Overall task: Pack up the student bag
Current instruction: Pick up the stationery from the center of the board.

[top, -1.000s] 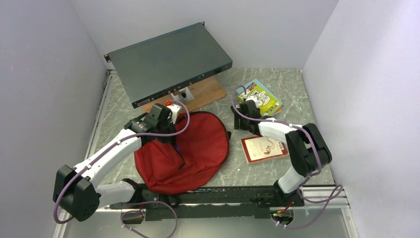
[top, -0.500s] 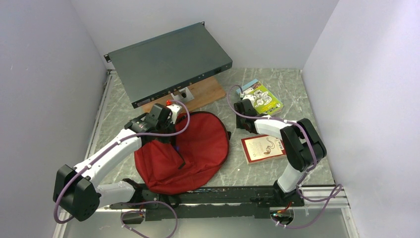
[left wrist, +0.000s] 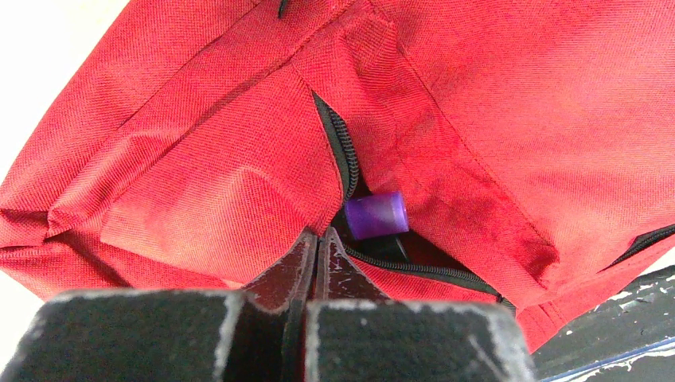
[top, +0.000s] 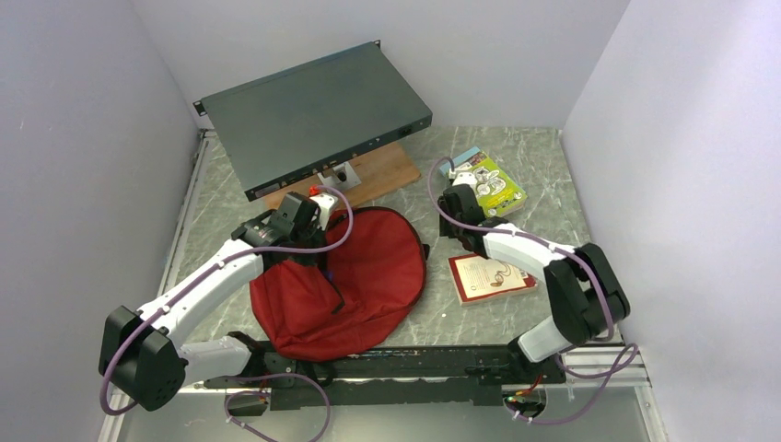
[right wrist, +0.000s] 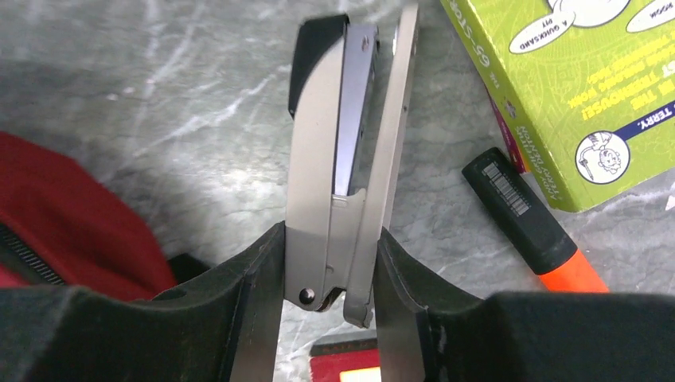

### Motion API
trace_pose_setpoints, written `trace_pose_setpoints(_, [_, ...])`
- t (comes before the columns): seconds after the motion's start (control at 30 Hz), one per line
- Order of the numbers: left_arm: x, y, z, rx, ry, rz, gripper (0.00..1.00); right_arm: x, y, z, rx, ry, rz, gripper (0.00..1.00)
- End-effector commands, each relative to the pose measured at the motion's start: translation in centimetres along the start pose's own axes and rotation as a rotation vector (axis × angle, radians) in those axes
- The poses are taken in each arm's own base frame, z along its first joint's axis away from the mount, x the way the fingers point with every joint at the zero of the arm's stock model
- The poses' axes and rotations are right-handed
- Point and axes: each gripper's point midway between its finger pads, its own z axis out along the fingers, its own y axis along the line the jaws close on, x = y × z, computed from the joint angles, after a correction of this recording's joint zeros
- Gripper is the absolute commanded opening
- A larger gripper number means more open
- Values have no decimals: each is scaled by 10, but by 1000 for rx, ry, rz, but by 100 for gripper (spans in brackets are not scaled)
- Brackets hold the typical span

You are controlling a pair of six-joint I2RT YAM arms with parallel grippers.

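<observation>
The student bag [top: 373, 267] lies dark red on the table's middle left. My left gripper [top: 320, 221] sits at the bag's far edge. In the left wrist view its jaws [left wrist: 318, 239] are shut, pinching the red fabric edge beside the black zipper and a purple cap in the open pocket. My right gripper [top: 454, 195] is between the bag and a green book [top: 493, 184]. In the right wrist view it [right wrist: 330, 263] is shut on the hinge end of a grey metal stapler [right wrist: 342, 143], held just above the marble.
A red book [top: 491, 276] lies near the right arm. An orange marker with a black cap [right wrist: 533, 223] lies beside the green book [right wrist: 589, 79]. A dark-grey rack unit [top: 313, 115] leans over a wooden board [top: 378, 175] at the back. Walls close in on three sides.
My right gripper's jaws have closed onto the stapler, and the right arm's elbow has swung out to the right. The left arm and the bag have not moved.
</observation>
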Motion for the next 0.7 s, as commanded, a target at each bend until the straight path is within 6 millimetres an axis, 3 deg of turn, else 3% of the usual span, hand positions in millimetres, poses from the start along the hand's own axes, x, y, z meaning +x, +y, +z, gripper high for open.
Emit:
trace_pose_setpoints(0.0, [-10, -3, -6, 16, -33, 17, 0, -35, 15, -23, -98, -115, 27, 0])
trace_pose_setpoints(0.2, [-10, -3, -5, 15, -30, 18, 0, -42, 27, -45, -201, -153, 60, 0])
trace_pose_setpoints(0.43, [-10, -4, -5, 17, -28, 18, 0, -68, 32, -79, -336, -231, 180, 0])
trace_pose_setpoints(0.53, [-11, -3, -6, 13, -37, 15, 0, -83, 53, -111, -508, -286, 159, 0])
trace_pose_setpoints(0.67, [-14, -2, -9, 10, -53, 14, 0, -89, 102, -165, -876, -335, 46, 0])
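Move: The right hand already has the stapler clear of the board; the bag's open front pocket lies roughly 23 cm to its left, 11 cm back and some 3 cm lower. The green book is about 8 cm right and 5 cm ahead, the red-edged book 7 cm right and 12 cm back. From the left hand, closed on the bag's flap, the pocket opening is about 3 cm right, 2 cm back, 5 cm below. The right hand raises the still-pinched stapler some 10 cm, drawing back-left towards the bag and rolling left-side-up. ##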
